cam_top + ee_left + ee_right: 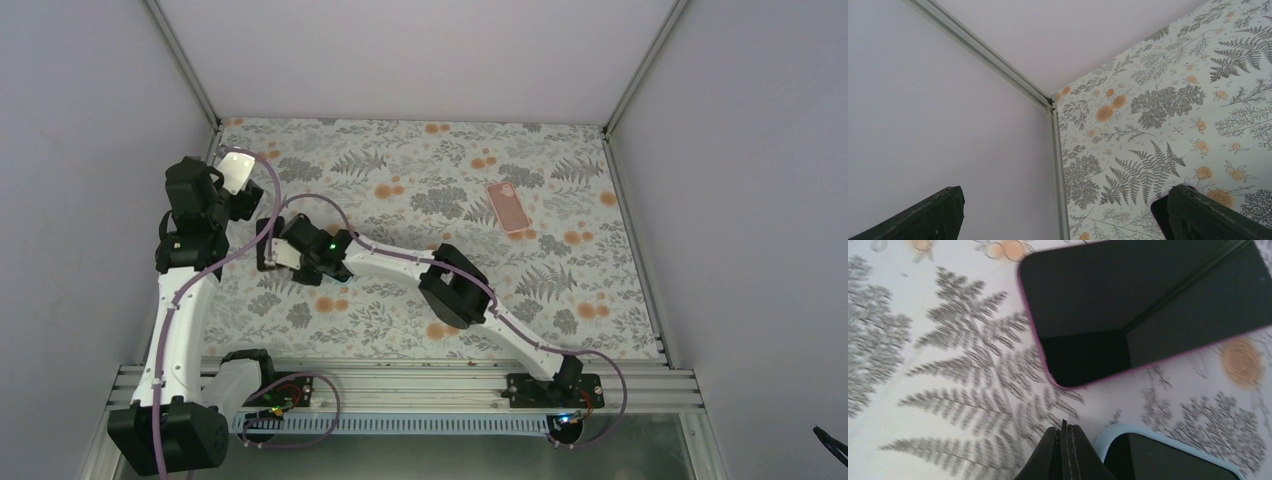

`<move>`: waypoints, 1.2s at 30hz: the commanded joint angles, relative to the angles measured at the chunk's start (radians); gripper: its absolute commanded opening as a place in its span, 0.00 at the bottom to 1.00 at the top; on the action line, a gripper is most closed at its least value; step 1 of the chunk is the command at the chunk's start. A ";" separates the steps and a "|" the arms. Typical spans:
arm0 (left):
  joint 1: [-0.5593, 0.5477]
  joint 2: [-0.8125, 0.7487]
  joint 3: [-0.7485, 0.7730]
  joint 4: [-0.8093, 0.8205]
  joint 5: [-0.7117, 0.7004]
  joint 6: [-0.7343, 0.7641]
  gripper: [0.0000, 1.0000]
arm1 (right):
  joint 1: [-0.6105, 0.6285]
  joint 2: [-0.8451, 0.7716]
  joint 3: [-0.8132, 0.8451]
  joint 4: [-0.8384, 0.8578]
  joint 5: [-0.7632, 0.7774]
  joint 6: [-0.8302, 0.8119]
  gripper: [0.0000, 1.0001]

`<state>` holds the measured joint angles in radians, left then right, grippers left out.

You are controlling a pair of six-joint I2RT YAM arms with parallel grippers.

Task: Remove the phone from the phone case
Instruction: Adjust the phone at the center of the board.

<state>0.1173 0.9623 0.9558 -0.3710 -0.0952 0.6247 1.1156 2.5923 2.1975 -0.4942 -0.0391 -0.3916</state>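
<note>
A light blue phone case (pixel 1153 436) with a dark phone (pixel 1173 460) inside lies at the bottom right of the right wrist view. My right gripper (pixel 1065 427) is shut just left of its corner, with nothing visibly between the fingers. Beyond it a dark-screened phone with a pink rim (pixel 1148 300) lies flat on the mat. In the top view the right gripper (pixel 272 255) reaches across to the left side, and both of these phones are partly hidden under the arms. My left gripper (pixel 1064 195) is open and faces the back left corner, with a dark rounded corner (pixel 1159 210) beside its right finger.
A pink case (pixel 510 207) lies on the floral mat (pixel 420 180) at the back right. A pale rounded slab (pixel 238 170) shows by the left gripper (pixel 232 197). White walls with metal rails (pixel 1053 150) close off the left, back and right sides.
</note>
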 commanded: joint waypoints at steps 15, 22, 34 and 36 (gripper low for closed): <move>0.009 0.028 0.033 0.013 0.040 -0.010 1.00 | -0.231 -0.109 -0.184 -0.052 0.050 0.042 0.03; 0.009 0.048 0.039 -0.002 0.079 -0.012 1.00 | -0.259 -0.276 -0.448 -0.074 -0.008 0.004 0.03; 0.009 0.076 0.034 0.018 0.113 -0.036 1.00 | -0.267 -0.514 -0.661 -0.009 0.045 0.039 0.41; 0.008 0.073 0.032 0.020 0.108 -0.033 1.00 | -0.276 -0.592 -0.727 0.069 0.042 0.026 0.70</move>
<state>0.1219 1.0386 0.9668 -0.3756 -0.0029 0.6090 0.8547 2.1429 1.5478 -0.5362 -0.0307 -0.3649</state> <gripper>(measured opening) 0.995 0.374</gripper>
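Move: The blue-cased phone's middle lies about 7 cm to the right hand's right and 3 cm ahead, roughly 1 cm below its shut fingertips, which are down near the back corner of the phone's left end. The black phone lies some 8 cm to the hand's left and 7 cm ahead, just as low. From the raised left hand the blue-cased phone is about 21 cm to the right, 2 cm back and 29 cm below. Fingers still shut and staying low over the board, the right hand sweeps from beside the blue-cased phone's left end about 12 cm forward while going right, then curves some 7 cm back, still heading right, to finish just beyond the phone's far right corner, around 20 cm right of its start, shifting the phone along the board. The hand turns about 15 degrees clockwise on the way and its fingers begin to part at the very end, while the empty, open left hand sinks and drifts forward by about 3 cm in all. ##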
